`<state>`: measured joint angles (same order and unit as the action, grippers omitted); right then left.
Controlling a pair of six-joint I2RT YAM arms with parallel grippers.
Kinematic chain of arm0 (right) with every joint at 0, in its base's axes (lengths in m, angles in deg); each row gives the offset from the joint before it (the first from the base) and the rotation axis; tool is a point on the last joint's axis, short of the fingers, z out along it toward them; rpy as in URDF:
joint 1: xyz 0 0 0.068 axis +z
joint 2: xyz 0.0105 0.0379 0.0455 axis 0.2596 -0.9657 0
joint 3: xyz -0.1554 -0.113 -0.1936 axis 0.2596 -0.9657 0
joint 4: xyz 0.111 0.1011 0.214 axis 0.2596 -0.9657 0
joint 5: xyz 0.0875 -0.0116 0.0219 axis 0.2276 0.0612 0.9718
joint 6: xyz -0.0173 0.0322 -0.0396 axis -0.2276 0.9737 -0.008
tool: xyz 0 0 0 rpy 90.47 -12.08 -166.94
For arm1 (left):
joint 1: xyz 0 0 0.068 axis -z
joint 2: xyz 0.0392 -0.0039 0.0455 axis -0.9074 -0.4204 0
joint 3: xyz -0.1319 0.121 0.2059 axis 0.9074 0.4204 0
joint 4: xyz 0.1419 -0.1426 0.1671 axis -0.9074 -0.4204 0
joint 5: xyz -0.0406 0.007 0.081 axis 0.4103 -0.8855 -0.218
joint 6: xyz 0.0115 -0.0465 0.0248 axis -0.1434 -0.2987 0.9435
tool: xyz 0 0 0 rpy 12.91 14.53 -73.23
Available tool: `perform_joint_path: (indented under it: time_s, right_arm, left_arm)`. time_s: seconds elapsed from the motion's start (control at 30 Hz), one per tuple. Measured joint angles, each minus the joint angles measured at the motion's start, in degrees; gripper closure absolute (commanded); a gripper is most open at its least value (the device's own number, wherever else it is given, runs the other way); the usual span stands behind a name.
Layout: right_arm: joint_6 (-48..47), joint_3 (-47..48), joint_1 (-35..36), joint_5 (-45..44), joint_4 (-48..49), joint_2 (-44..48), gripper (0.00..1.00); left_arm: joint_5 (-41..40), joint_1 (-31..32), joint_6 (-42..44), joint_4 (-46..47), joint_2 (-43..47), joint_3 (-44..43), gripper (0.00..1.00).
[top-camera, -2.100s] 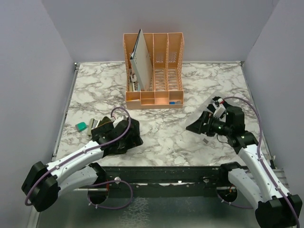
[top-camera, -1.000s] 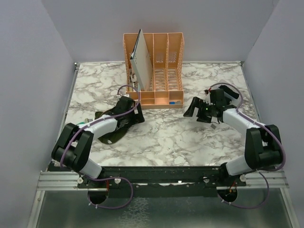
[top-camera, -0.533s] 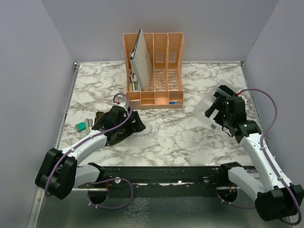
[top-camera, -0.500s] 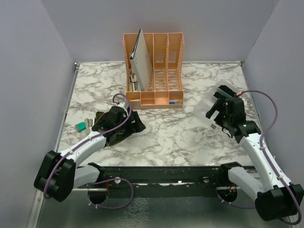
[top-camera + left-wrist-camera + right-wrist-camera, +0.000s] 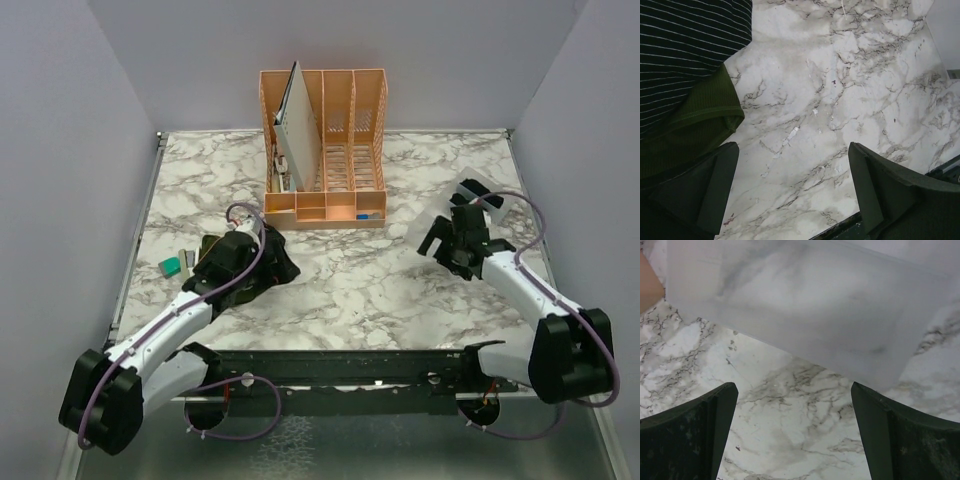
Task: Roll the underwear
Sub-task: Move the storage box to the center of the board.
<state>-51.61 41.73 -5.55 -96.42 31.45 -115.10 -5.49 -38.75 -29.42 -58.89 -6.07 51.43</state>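
Note:
The underwear lies in a dark heap (image 5: 284, 270) at the table's left front, partly under my left arm. The left wrist view shows a black finely striped piece (image 5: 685, 45) overlapping an olive-green one (image 5: 695, 120), both unrolled and flat. My left gripper (image 5: 255, 265) (image 5: 792, 150) stands open over bare marble, just beside the green cloth's edge, nothing between its fingers. On the right side my right gripper (image 5: 440, 243) (image 5: 794, 387) is open too, hovering over bare marble away from the underwear.
An orange desk organiser (image 5: 325, 150) with a white board in it stands at the back centre. A small teal block (image 5: 172, 265) lies left of the heap. A translucent plastic sheet or lid (image 5: 810, 305) lies just beyond the right fingers. Grey walls enclose the table.
Both arms have changed pose: the right elbow has moved toward the back and slightly left and the left wrist has drawn slightly back-left. Both grippers stay open and empty.

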Motion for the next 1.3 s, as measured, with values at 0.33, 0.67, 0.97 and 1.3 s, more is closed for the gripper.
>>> perform_joint_path:
  time_s: [0.33, 0.67, 0.97, 1.3]
  right_arm:
    - [-6.84, 13.73, 0.02, 8.68, 8.90, -18.91, 0.00]
    - [-6.71, 14.40, -1.62, -6.16, 3.89, -4.57, 0.00]
    - [-3.82, 6.82, -13.07, -7.65, 1.99, -4.22, 0.00]
    - [-8.37, 6.25, -12.94, 15.08, 12.90, -14.62, 0.00]
  left_arm:
    - [-5.11, 0.00, -1.44, -4.42, 6.25, 0.26, 0.01]
    - [-6.43, 0.00, -2.40, -7.17, 8.94, 0.26, 0.01]
    - [-10.78, 0.00, -3.48, -8.35, 7.28, 0.26, 0.01]
    - [-11.47, 0.00, -3.63, -8.52, 6.78, 0.26, 0.01]
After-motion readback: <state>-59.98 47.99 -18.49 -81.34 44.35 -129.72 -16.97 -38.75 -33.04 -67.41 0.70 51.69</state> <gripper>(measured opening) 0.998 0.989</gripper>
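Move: Ahead of the open right hand, about 11 cm out and 5 cm to its right, lies the middle of the translucent storage box, some 3 cm lower, with its near corner close to the fingers. The black cloth in the box is roughly 18 cm ahead and 9 cm right of that hand; the orange organizer stands about 22 cm ahead and 27 cm left. From the left hand the box lies some 11 cm ahead and 43 cm to the right, slightly lower. Driving forward and somewhat left about 9 cm at the storage box's near end, the right hand then lifts some 9 cm, swings right and a little back, sinks, and comes in again leftward and forward, its wide-open fingers ending either side of the box's near corner. Meanwhile the open left hand drifts about 4 cm left towards the striped cloth, turning roughly 10 degrees counter-clockwise. ##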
